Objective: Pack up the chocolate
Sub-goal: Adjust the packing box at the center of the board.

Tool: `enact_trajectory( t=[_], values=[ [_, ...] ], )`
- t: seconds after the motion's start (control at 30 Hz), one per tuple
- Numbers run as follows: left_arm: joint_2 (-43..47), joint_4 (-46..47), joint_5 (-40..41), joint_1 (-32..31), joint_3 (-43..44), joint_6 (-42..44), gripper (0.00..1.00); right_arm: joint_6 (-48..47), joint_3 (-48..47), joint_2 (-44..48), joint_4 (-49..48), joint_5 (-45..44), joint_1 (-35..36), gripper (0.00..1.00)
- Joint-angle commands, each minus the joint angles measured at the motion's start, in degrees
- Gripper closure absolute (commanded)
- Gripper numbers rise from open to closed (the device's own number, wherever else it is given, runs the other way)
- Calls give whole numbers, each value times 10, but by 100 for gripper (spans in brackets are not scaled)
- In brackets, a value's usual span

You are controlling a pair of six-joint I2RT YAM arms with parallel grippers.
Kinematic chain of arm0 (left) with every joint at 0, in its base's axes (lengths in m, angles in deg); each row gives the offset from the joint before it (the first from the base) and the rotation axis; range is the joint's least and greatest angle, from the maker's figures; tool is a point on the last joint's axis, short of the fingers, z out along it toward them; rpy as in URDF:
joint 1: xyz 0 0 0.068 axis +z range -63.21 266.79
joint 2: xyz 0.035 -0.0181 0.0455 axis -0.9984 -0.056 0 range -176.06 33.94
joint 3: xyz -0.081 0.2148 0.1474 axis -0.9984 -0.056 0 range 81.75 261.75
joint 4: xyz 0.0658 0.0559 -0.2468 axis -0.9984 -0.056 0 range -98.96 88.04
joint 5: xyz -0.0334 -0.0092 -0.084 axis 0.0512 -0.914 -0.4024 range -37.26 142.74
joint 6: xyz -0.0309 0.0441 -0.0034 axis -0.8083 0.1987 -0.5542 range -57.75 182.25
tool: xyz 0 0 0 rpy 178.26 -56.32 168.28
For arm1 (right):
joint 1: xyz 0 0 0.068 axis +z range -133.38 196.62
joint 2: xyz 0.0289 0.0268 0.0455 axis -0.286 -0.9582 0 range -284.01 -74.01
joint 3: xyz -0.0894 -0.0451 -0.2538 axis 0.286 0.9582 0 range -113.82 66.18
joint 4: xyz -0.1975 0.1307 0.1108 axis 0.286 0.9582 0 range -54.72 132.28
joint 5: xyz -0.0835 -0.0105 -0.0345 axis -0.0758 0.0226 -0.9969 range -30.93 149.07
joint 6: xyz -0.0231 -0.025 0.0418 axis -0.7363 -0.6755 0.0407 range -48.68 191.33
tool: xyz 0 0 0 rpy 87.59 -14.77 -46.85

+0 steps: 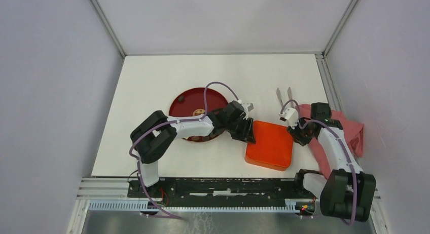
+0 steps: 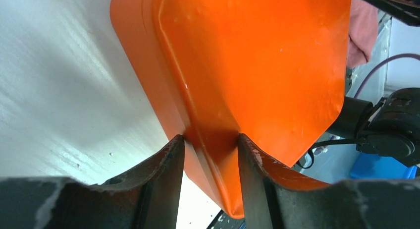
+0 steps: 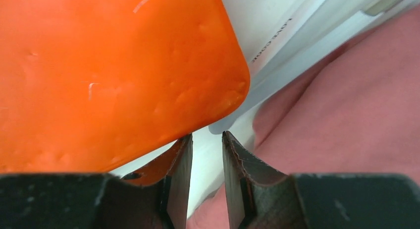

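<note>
No chocolate shows in any view. The square orange box (image 1: 270, 145) lies closed on the white table, its smooth orange lid (image 2: 252, 55) filling the left wrist view. My left gripper (image 1: 247, 134) is at the box's left edge and partly open around that rim (image 2: 210, 140), a finger on each side. My right gripper (image 1: 300, 138) hovers just off the box's right corner (image 3: 218, 65). Its jaws (image 3: 204, 137) stand a narrow gap apart with only table and cloth showing between them.
A dark red plate (image 1: 185, 100) with a tan round emblem (image 1: 199, 111) sits left of the box, partly under my left arm. Metal tongs (image 1: 283, 96) lie behind the box. A pink cloth (image 1: 350, 130) (image 3: 346, 100) is bunched at the right wall.
</note>
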Motion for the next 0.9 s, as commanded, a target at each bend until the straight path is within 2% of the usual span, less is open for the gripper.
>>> enact_trajectory(
  t=[0.0,0.23,0.43,0.57,0.7,0.87],
  values=[
    [44,100,38,-18,-34,-70,48,0,-12,-69,-20,56,-2,66],
    [88,122,66,-20,-70,-82,38,36,-68,-151,-17,154,30,66],
    [87,119,91,-7,-85,-95,38,113,-185,-260,-44,179,135,66],
    [96,118,110,3,-97,-101,38,110,-277,-320,-3,169,149,66],
    [136,83,146,4,-104,-75,34,97,-291,-281,-5,94,135,64],
    [252,3,198,4,-121,-6,20,62,-294,-182,-5,89,70,58]
  ],
)
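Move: The packing box, lid on, has its middle about 12 cm to the right hand's left, 3 cm nearer the base and slightly below. From that hand, the tongs lie on the table some 12 cm ahead and 3 cm left, and the pink cloth about 17 cm right, roughly level. From the left hand, the box's middle is about 9 cm right and 3 cm back, the red plate roughly 25 cm left and 11 cm ahead. The box's right side is driven round by the right hand, which sinks 2–3 cm beside it, then sweeps about 11 cm forward and 8 left with the fingers' gap unchanged before rising at the end. On the box's left edge, the left fingers shift some 4 cm left, turning about 15 degrees counter-clockwise, then open wider and lift off. ##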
